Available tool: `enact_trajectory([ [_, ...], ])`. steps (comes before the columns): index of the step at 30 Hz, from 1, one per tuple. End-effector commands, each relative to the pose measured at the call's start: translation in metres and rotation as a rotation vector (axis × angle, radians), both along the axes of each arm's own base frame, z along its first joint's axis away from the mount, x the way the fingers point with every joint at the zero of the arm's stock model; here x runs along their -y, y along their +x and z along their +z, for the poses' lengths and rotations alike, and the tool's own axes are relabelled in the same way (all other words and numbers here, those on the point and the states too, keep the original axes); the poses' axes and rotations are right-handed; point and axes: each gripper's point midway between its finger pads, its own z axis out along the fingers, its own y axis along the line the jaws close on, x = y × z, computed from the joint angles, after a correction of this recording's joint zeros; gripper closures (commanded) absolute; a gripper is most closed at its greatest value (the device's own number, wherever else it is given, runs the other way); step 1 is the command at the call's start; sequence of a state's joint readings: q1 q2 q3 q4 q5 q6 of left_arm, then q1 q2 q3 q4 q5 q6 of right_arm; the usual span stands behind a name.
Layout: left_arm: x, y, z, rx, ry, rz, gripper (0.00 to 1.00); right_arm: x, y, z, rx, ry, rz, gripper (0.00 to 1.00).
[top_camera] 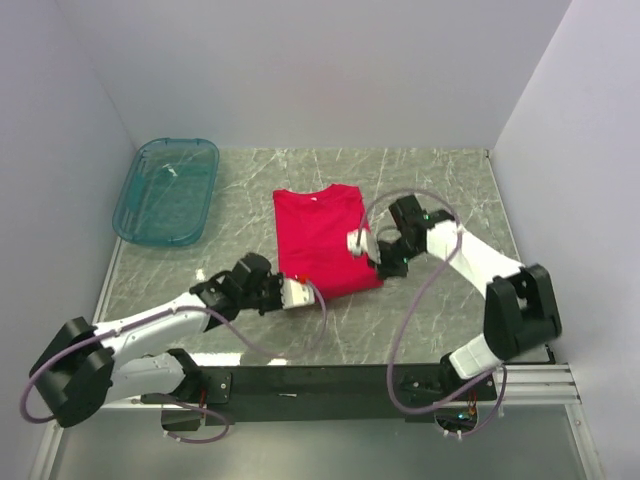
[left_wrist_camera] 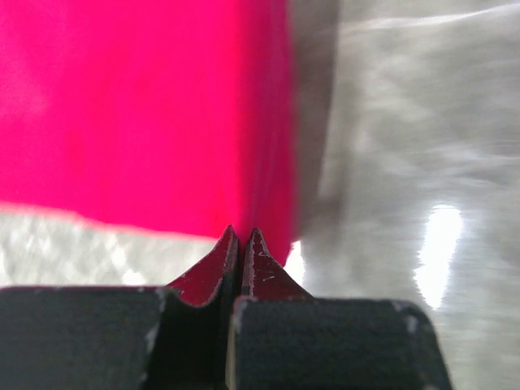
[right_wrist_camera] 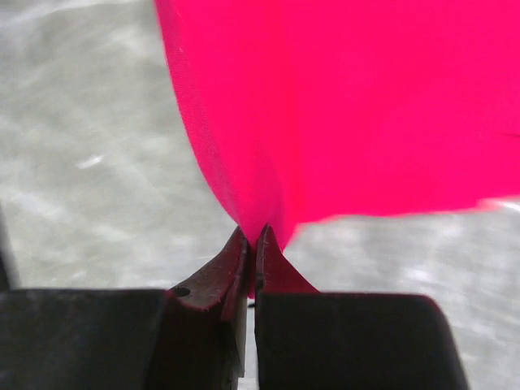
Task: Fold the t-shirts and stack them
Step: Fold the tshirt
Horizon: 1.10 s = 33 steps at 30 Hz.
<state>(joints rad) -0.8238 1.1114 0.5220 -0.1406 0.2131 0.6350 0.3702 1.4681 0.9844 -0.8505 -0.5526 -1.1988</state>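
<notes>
One bright red t-shirt (top_camera: 325,240) lies partly folded as a tall rectangle in the middle of the table, neck end away from the arms. My left gripper (top_camera: 312,292) is at its near left corner, and in the left wrist view it (left_wrist_camera: 242,236) is shut on the red cloth's (left_wrist_camera: 146,106) corner. My right gripper (top_camera: 378,265) is at the shirt's right edge near the front. The right wrist view shows it (right_wrist_camera: 254,236) shut on a corner of the red cloth (right_wrist_camera: 349,106), which rises from the jaws.
A see-through teal plastic tub (top_camera: 167,190) stands at the back left, against the left wall. White walls close the table on three sides. Bare grey marbled tabletop (top_camera: 440,180) lies around the shirt.
</notes>
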Motion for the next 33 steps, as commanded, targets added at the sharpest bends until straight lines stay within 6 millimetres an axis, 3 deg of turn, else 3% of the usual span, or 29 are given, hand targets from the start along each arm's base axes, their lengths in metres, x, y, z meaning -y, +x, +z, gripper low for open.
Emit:
enact_trajectory([
  [1,-0.002,0.049,0.028,0.089,-0.058,0.074,1.0,-0.006,0.07,0.026,0.083,0.034,-0.169,1.0],
  [2,-0.009,0.069,0.023,0.087,-0.044,0.118,1.0,-0.008,0.095,0.033,0.115,0.029,-0.206,1.0],
  [4,-0.005,0.105,0.047,0.157,-0.067,0.148,1.0,-0.013,0.123,0.044,0.141,0.043,-0.27,1.0],
  [6,-0.012,0.14,0.047,0.186,-0.048,0.213,1.0,-0.023,0.159,0.059,0.17,0.067,-0.344,1.0],
  [7,-0.008,0.163,0.067,0.24,-0.074,0.231,1.0,-0.026,0.172,0.064,0.18,0.075,-0.37,1.0],
  [8,-0.014,0.178,0.057,0.223,-0.051,0.26,1.0,-0.032,0.194,0.071,0.203,0.092,-0.398,1.0],
  [10,-0.015,0.209,0.075,0.289,-0.069,0.313,0.99,-0.034,0.219,0.067,0.21,0.089,-0.469,1.0],
  [11,-0.019,0.221,0.067,0.288,-0.053,0.338,0.99,-0.036,0.233,0.076,0.245,0.104,-0.497,1.0],
  [14,-0.029,0.255,0.066,0.36,-0.047,0.441,0.99,-0.036,0.266,0.077,0.306,0.118,-0.593,1.0],
  [16,-0.033,0.27,0.066,0.39,-0.05,0.491,0.99,-0.036,0.283,0.072,0.331,0.126,-0.65,1.0],
  [17,-0.037,0.278,0.054,0.393,-0.027,0.526,0.99,-0.037,0.289,0.071,0.339,0.135,-0.663,1.0],
  [22,-0.038,0.299,0.035,0.404,-0.011,0.578,1.0,-0.04,0.311,0.06,0.363,0.153,-0.739,1.0],
  [25,-0.043,0.311,0.044,0.458,-0.019,0.627,0.99,-0.037,0.321,0.061,0.396,0.159,-0.781,1.0],
  [33,-0.05,0.323,0.044,0.491,0.001,0.658,0.99,-0.039,0.33,0.06,0.405,0.196,-0.831,1.0],
])
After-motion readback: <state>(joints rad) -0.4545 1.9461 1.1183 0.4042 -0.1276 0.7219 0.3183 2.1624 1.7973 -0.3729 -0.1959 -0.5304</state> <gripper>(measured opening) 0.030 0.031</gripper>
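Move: The shirt's near hem is pinched at both corners, some 5 cm clear of the table. From the left hand, the shirt's far left corner lies about 30 cm ahead and 3 cm to the left, at table height. The collar is 30 cm ahead and 7 cm to its right, and the teal bin 29 cm ahead and 30 cm to its left. From the right hand, the far right corner lies roughly 28 cm ahead and 4 cm left. Still pinching the two hem corners, both hands carry the hem forward about 30 cm over the shirt towards its collar end, drifting slightly left. They go fast and rising some 4 to 6 cm for the first two thirds, then slow and sink, lifting slightly again at the end. The left hand turns about 35 degrees counter-clockwise, the right about 45 clockwise, swinging their fingers more forward; the grips stay shut. ##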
